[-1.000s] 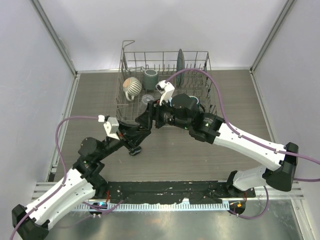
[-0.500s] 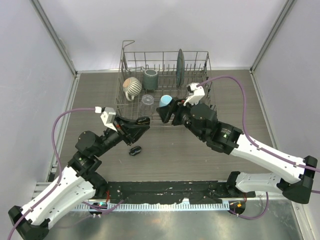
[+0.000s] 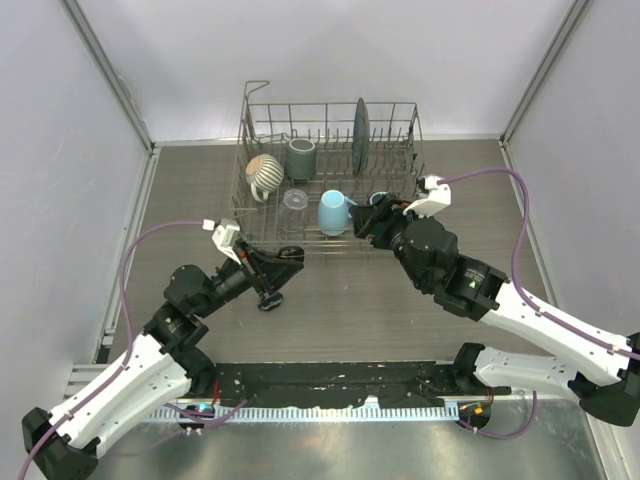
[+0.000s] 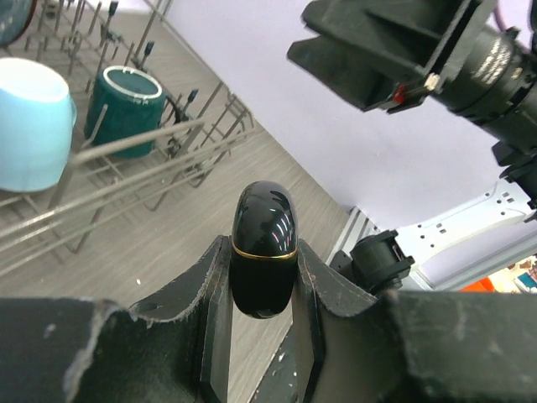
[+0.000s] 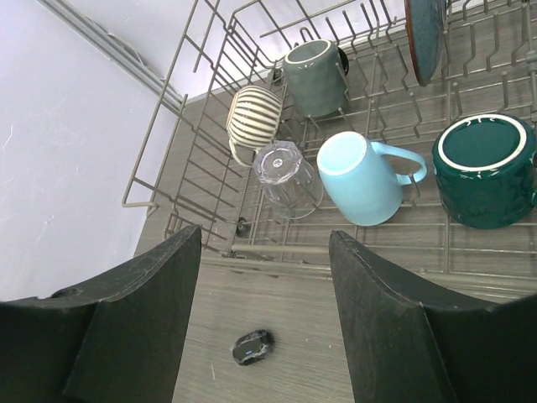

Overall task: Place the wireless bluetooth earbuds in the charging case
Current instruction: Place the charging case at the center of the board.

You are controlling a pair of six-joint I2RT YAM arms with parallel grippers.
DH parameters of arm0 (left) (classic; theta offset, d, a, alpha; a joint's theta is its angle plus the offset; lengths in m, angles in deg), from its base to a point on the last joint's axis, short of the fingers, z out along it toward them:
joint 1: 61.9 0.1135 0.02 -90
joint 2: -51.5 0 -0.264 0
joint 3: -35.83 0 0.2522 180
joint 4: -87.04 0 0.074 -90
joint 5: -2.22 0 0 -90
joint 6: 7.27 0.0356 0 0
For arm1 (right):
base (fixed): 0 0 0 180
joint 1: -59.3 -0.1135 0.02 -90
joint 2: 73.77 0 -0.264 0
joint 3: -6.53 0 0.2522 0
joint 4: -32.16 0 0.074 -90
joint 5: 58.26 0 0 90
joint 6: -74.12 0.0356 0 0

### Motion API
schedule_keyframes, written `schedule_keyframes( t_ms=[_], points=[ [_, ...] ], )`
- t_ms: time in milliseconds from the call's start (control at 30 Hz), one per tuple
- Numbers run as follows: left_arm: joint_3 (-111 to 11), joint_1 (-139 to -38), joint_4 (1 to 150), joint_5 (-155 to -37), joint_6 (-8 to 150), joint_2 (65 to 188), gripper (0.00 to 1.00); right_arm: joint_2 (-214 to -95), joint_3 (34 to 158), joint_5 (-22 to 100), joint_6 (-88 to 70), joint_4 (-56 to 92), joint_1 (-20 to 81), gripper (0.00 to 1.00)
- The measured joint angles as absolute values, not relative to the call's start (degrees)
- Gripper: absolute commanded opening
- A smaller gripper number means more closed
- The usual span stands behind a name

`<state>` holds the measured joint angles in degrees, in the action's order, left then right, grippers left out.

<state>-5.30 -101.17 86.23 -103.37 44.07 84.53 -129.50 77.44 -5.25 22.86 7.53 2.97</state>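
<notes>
My left gripper (image 4: 263, 252) is shut on a glossy black oval charging case (image 4: 264, 214) with a thin gold band, held upright and closed above the table. From above, the left gripper (image 3: 284, 264) hangs just in front of the dish rack. A black object about as big as the case lies on the wood table under it, with the same object (image 3: 269, 302) beside the left fingers. My right gripper (image 5: 267, 243) is open and empty, high over the rack's front edge (image 3: 366, 218).
A wire dish rack (image 3: 250, 120) at the back holds a striped mug (image 3: 264, 172), a grey-green mug (image 3: 302, 158), a clear glass (image 3: 295, 200), a light blue mug (image 3: 333, 212), a dark green mug (image 5: 487, 172) and an upright dark plate (image 3: 361, 125).
My right gripper has pulled away from the left one, moving right over the rack and opening wider. The left gripper stayed about where it was with the case.
</notes>
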Motion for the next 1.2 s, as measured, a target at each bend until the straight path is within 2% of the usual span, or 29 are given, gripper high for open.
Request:
schedule_keyframes(
  t_ms=[367, 700, 1200],
  points=[
    [2.68, -101.17, 82.82, -102.28, 39.96, 85.52, 0.00, -129.52, 76.17, -5.23, 25.00, 7.46, 3.23, 0.68],
    [5.95, -102.52, 82.40, -98.15, 36.33, 91.88, 0.00, -129.54, 75.58, -4.77, 26.25, 7.03, 3.23, 0.68],
    [5.25, -107.48, 95.08, -100.66, 30.26, 122.89, 0.00, -128.75, 73.68, -4.42, 29.50, 5.10, 3.29, 0.68]
  ],
)
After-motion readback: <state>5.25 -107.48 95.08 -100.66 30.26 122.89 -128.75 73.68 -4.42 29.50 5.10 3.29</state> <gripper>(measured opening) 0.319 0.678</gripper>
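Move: The closed charging case is already pinched in my left hand. Its spot at mid-board is about 27 cm below that hand, some 4 cm to the right and 1 cm back. The other black case lies 2 cm ahead, 6 cm left and 26 cm down; in the rack, the light blue mug sits 20 cm ahead, 8 cm right and 20 cm down. From my empty right hand the spot is roughly 11 cm back, 10 cm left, 31 cm down. I sink my left hand about 24 cm, almost straight down at first, then drift some 3 cm right as it nears the middle of the board. On the way I tip the fingers down by about 40 degrees and keep my pinch on the charging case. My open right hand just settles about 3 cm lower in front of the rack. ##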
